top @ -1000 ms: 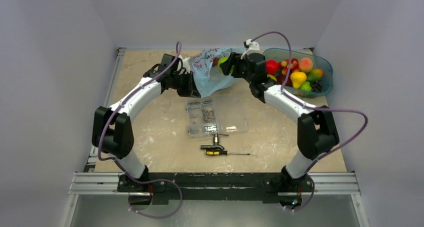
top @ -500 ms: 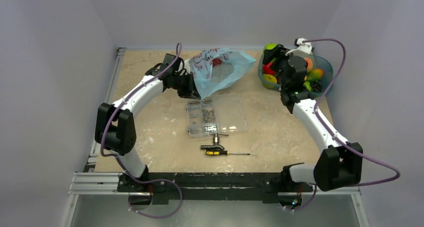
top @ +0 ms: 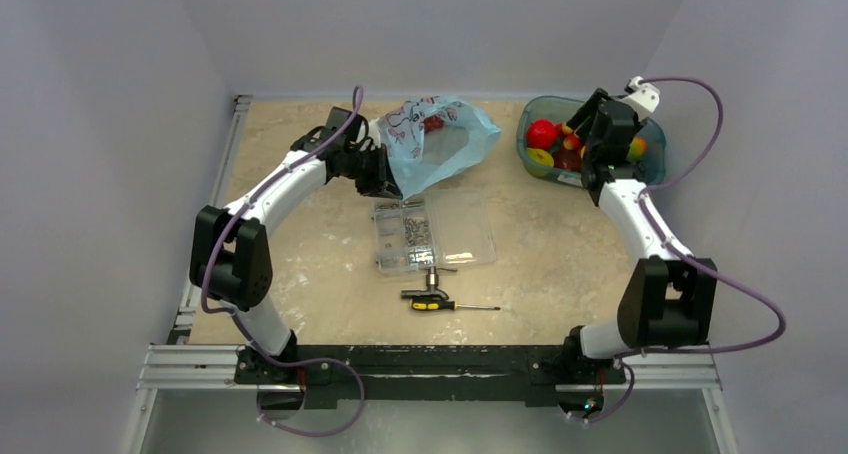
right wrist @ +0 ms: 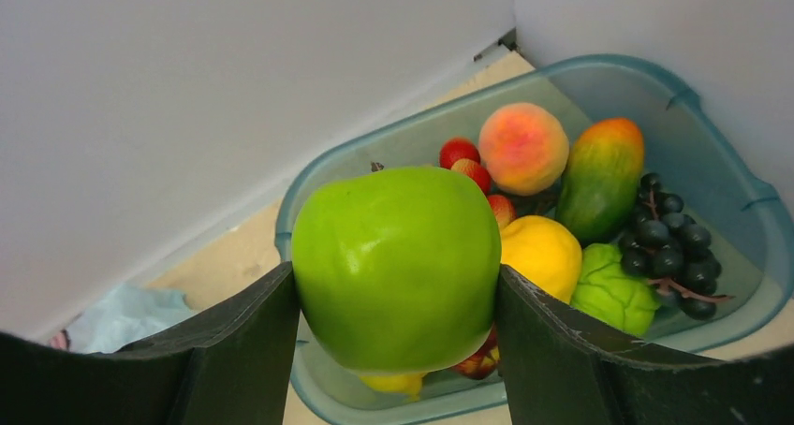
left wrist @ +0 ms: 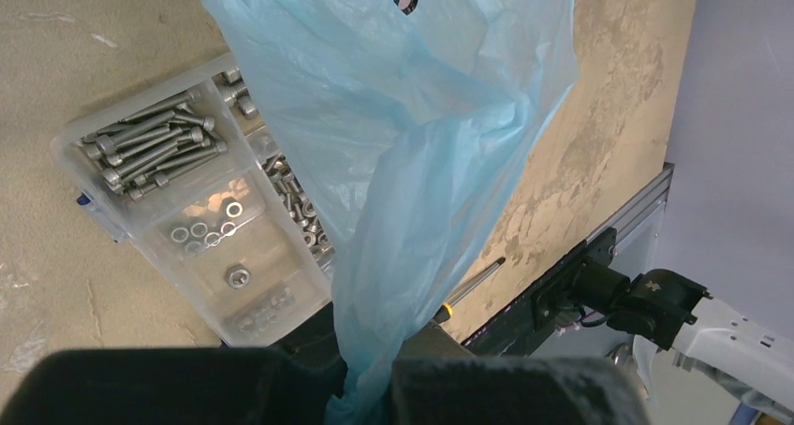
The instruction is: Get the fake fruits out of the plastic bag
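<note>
My right gripper (right wrist: 398, 289) is shut on a glossy green apple (right wrist: 395, 256) and holds it above the teal tub (right wrist: 721, 153). In the top view this gripper (top: 598, 139) hangs over the tub (top: 545, 102) and the apple is hidden by it. The light blue plastic bag (top: 445, 146) lies at the back centre, with a red fruit (top: 433, 124) showing at its mouth. My left gripper (left wrist: 370, 388) is shut on a bunched edge of the bag (left wrist: 403, 116), pinching the film between its pads.
The tub holds a peach (right wrist: 522, 147), a mango, dark grapes (right wrist: 669, 247), a yellow fruit (right wrist: 538, 252) and red fruits. A clear compartment box of screws (top: 435, 232) sits mid-table, with a screwdriver (top: 440, 302) in front. Walls close in behind and right.
The right arm has swung from the bag's mouth rightward to above the tub, carrying the green apple. The left gripper has kept its hold on the bag.
</note>
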You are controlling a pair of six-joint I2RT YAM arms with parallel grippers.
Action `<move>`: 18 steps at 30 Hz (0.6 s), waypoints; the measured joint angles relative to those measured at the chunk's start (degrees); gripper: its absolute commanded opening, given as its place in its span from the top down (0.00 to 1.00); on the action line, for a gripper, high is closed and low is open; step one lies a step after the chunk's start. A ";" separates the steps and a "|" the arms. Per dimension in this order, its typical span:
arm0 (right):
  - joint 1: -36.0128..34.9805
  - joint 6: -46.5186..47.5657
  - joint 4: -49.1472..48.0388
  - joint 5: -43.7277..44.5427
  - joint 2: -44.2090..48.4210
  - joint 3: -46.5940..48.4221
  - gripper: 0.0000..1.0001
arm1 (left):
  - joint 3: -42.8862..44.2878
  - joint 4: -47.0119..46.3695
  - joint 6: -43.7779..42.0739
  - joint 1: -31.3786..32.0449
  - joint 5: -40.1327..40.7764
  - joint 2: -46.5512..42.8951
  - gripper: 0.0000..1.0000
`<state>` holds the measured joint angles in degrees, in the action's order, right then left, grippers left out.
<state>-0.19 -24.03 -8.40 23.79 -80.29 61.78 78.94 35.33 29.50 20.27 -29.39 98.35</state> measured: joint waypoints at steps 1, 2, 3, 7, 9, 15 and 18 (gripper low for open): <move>0.28 0.02 0.76 -0.85 -1.84 1.11 1.00 | 0.00 0.00 0.00 0.00 -0.02 0.00 1.00; 0.39 0.07 1.51 -1.79 -3.91 2.27 1.00 | 0.00 0.00 0.00 0.00 -0.04 0.00 1.00; 0.39 0.09 1.84 -3.08 -5.68 3.15 1.00 | 0.00 0.00 0.02 0.00 -0.13 0.00 1.00; 0.07 0.00 3.85 -7.41 -11.37 4.76 0.97 | 0.00 -0.02 0.02 0.04 -0.48 0.00 1.00; 0.07 -0.15 5.22 -8.48 -13.07 5.14 0.90 | 0.00 0.00 0.02 0.07 -0.48 0.00 1.00; 0.09 -0.57 7.85 -9.68 -15.76 5.66 0.60 | 0.00 0.17 -0.07 0.07 -0.35 0.00 1.00; 0.09 -0.57 7.93 -10.29 -16.79 5.70 0.46 | 0.00 0.33 -0.13 0.07 0.42 -0.11 1.00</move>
<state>-0.10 -24.60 -0.47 13.50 -97.08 67.48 78.94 35.66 29.36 20.34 -28.97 98.24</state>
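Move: The green apple is already in the right fingers. Its spot, the front-left part of the fruit bin, lies about 3 cm ahead of the right hand, 4 to its left and 20 below. Around it lie the red fruit, 8 ahead and 8 left of the hand, the purple fruit, 3 ahead and 1 left, and the yellow pear, 3 ahead and 6 right. From the left hand, which holds the bag, that spot lies some 44 cm right and 14 ahead. Sink the right gripper about 12 cm towards the front-left part of the fruit bin, fast at first and then easing off, reaching some 4 cm forward early on and drifting 3 cm left. Tip the fingers down some 20 degrees as the hand sinks, turning them slightly counter-clockwise, and keep the green apple pinched between the pads. ##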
